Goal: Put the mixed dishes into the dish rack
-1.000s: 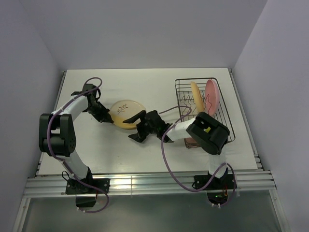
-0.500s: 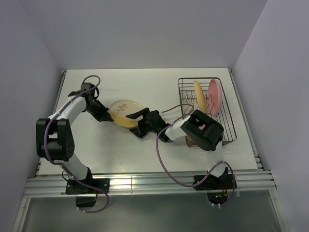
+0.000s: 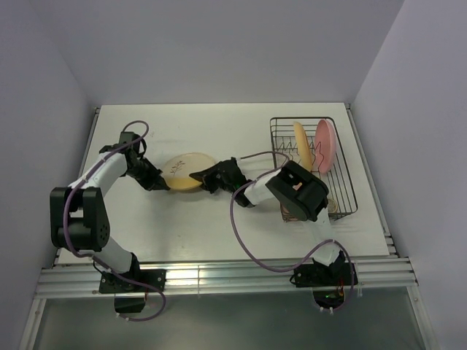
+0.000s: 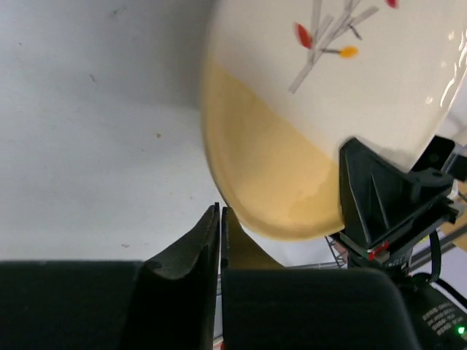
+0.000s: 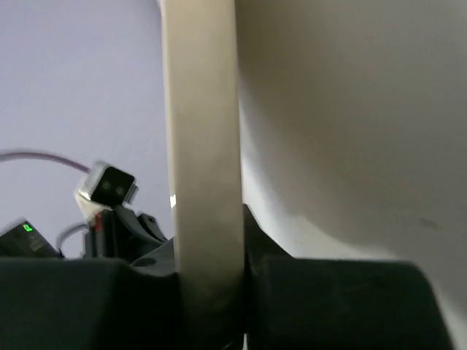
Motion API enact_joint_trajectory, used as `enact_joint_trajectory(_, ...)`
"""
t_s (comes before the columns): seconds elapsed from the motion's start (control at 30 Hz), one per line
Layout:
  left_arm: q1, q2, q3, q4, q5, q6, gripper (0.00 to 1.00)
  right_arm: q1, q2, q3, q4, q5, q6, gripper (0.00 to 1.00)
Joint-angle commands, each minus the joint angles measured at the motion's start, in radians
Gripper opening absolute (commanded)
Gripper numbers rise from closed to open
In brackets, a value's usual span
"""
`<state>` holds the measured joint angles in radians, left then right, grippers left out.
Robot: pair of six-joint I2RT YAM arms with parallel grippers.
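Note:
The cream-and-yellow plate (image 3: 182,173) with a twig motif sits left of the table's middle, tilted between both grippers. My right gripper (image 3: 205,177) is shut on its right rim; in the right wrist view that rim (image 5: 202,146) stands upright between the jaws of the gripper (image 5: 209,251). My left gripper (image 3: 155,180) is shut and empty, its tips (image 4: 220,216) tucked against the underside of the plate (image 4: 321,109) at its left edge. The dish rack (image 3: 299,119) at the right holds an orange plate (image 3: 300,144) and a pink plate (image 3: 325,144) on edge. Other dishes are hidden.
The right arm's elbow (image 3: 298,192) hangs over the rack's near half and hides what lies there. Walls close in behind and on both sides. The right gripper's black body (image 4: 379,204) shows beyond the plate in the left wrist view.
The right gripper moved forward at the plate's right rim and closed on it. The left gripper and the plate shifted only slightly.

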<state>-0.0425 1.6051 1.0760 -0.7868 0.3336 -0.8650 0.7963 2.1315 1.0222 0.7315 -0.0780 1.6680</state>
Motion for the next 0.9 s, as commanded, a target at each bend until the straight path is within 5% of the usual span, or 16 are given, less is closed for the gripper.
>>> enact_joint_trajectory(0.0,-0.008,-0.042,0.013,0.003,0.013,0.043,0.11,-0.017,-0.021,0.048,-0.115,-0.048,0.041,0.00)
enact_joint_trajectory(0.03,-0.008,-0.043,0.016,-0.002,0.009,0.050,0.21,-0.017,-0.033,0.061,-0.145,-0.057,0.004,0.00)
enact_joint_trajectory(0.07,-0.008,-0.045,0.024,-0.006,-0.008,0.053,0.46,-0.017,-0.039,0.067,-0.162,-0.069,-0.010,0.00)
enact_joint_trajectory(0.17,-0.007,-0.069,0.051,-0.014,-0.045,0.075,0.72,-0.017,-0.074,0.088,-0.246,-0.091,-0.089,0.00)
enact_joint_trajectory(0.3,-0.007,-0.147,0.123,-0.019,-0.113,0.115,0.77,-0.026,-0.107,0.165,-0.392,-0.109,-0.213,0.00)
enact_joint_trajectory(0.5,-0.007,-0.295,0.203,-0.023,-0.316,0.167,0.78,-0.026,-0.110,0.514,-0.786,-0.066,-0.526,0.00)
enact_joint_trajectory(0.73,-0.007,-0.338,0.199,-0.023,-0.327,0.192,0.75,-0.038,-0.108,0.883,-1.232,0.092,-0.847,0.00)
enact_joint_trajectory(0.87,-0.007,-0.356,0.220,-0.034,-0.327,0.192,0.74,-0.063,-0.131,1.025,-1.354,0.175,-0.970,0.00)
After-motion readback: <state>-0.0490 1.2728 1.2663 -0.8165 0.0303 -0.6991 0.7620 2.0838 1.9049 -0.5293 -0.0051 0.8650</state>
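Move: Both grippers have hold of the patterned plate's rim: its middle lies about 6 cm ahead and 7 cm right of the left hand, about 1 cm below, and some 4 cm ahead, 5 cm left and 1 cm below the right hand. From the right hand, the dish rack's middle is roughly 38 cm right and 4 cm ahead, about level; in it stand the yellow plate, 34 cm right and 11 cm ahead, and the pink plate, 41 cm right and 10 cm ahead. Open the left fingers wide to let go of the patterned plate, then raise the left gripper about 14 cm, drifting left and a little forward away from it while tipping its fingers up and forward. Keep the right pinch on the rim; lift some 12 cm and slightly forward, rolling the wrist strongly to swing the plate up on edge, fingers dipping further. ##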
